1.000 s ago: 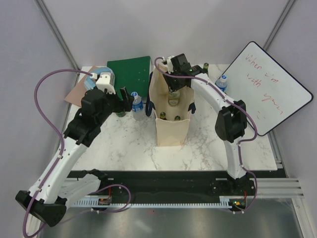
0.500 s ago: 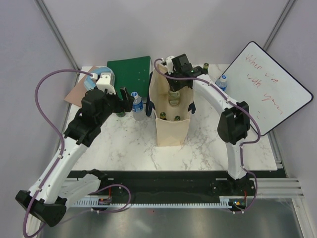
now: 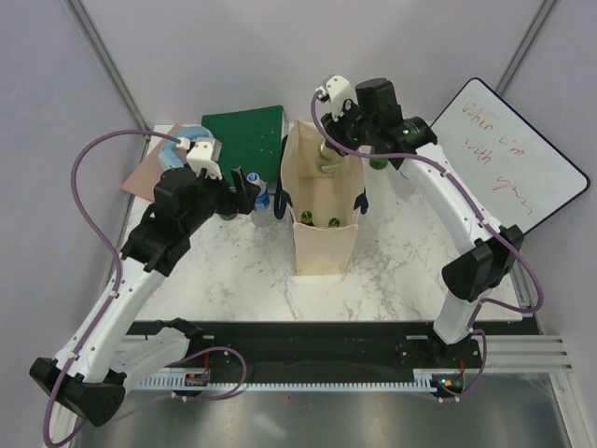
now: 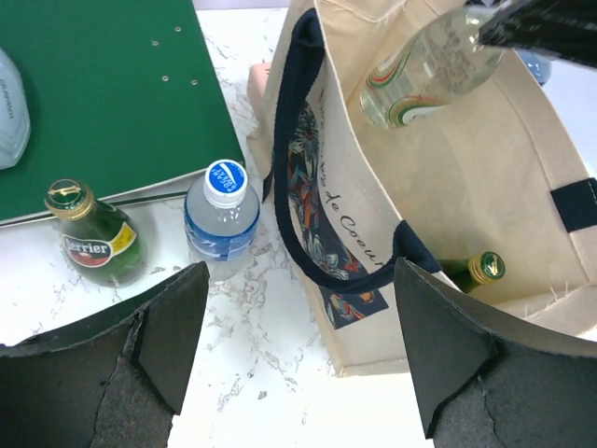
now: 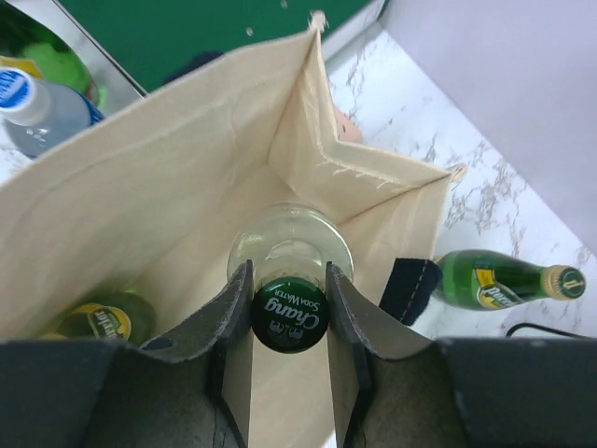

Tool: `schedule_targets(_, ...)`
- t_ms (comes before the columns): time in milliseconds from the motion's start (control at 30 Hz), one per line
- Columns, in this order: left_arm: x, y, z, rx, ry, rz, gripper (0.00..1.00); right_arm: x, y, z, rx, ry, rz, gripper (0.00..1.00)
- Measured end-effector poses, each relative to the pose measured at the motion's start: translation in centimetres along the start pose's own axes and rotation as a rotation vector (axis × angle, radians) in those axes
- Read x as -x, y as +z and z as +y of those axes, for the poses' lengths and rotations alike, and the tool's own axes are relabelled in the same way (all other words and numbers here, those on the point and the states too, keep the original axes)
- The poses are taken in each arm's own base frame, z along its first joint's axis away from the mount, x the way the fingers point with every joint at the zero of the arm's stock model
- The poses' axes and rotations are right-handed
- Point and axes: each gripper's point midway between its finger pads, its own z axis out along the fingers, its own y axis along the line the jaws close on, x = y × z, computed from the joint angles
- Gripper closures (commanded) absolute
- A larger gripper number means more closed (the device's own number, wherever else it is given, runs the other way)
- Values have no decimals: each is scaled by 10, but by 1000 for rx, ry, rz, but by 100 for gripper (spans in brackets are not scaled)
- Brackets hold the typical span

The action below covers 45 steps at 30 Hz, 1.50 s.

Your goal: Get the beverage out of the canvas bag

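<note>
The cream canvas bag (image 3: 324, 233) with navy handles stands upright mid-table. My right gripper (image 3: 338, 140) is above its open top, shut on the green-capped neck of a clear Chang soda water bottle (image 5: 289, 315). The bottle body (image 4: 429, 70) hangs at the bag's mouth, over the far end. Two more green bottles (image 3: 317, 222) stand inside the bag; one shows in the left wrist view (image 4: 476, 269). My left gripper (image 3: 244, 191) is open and empty, just left of the bag (image 4: 448, 215), near its navy handle.
A blue-capped water bottle (image 4: 222, 219) and a green Perrier bottle (image 4: 93, 245) stand left of the bag, before a green book (image 3: 244, 131). A green bottle (image 5: 499, 280) stands on the table right of the bag. A whiteboard (image 3: 508, 163) leans at the right.
My right gripper has risen with the clear bottle, lifting it from deep in the bag to its mouth, and the right arm has swung outward. My left gripper edged right toward the bag.
</note>
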Motion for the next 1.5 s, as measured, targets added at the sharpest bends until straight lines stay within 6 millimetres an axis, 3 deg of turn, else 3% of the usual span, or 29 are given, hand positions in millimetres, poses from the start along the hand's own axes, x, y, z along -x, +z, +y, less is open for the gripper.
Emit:
schedule_targets(167,0,-1,-9,-48,-2,6,13,30,-22,0,16,-10,-81,100)
schedule_targets(467,-2,-1,-17,-93,-11,14,13,58,-46,-15,-13,-8,-161,100)
schedule_targets(667,3,-4,-29,-154,-20,10,14,62,-70,-40,-63,16,-192,100)
schedule_targets(867,7,-4,-38,-201,-30,9,14,57,-100,-81,-144,77,-217,100)
schedule_targets(1000,5,-4,-42,-222,-39,19,15,44,-123,-111,-223,116,-217,100)
schedule_targets(1167,7,-3,-49,-256,-50,24,15,19,-135,-125,-269,153,-183,100)
schedule_targets(1267,13,-3,-54,-278,-48,12,15,-1,-127,-123,-259,172,-145,100)
schedule_targets(1500,18,-2,-60,-312,-45,4,15,-65,-88,-109,-194,231,-2,100)
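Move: The soda bottle already hangs by its neck from the right hand, half out of the bag. Its free table spot lies about 15 cm right, 3 ahead and 33 below that hand. Beyond stands a Perrier bottle, 15 ahead and 15 right; a water bottle is 22 right, 7 ahead. The nearer green bottle left in the bag is 14 cm right of the left hand, roughly level fore-and-aft, 23 below. Keep the right gripper shut on the soda bottle's neck and raise it about 12 cm out of the canvas bag, carry it some 15 cm right over the bag's side, then lower it about 11 cm towards the table, turning the wrist clockwise. Meanwhile ease the open left gripper about 5 cm right and a little up, towards the bag, also turning clockwise. ##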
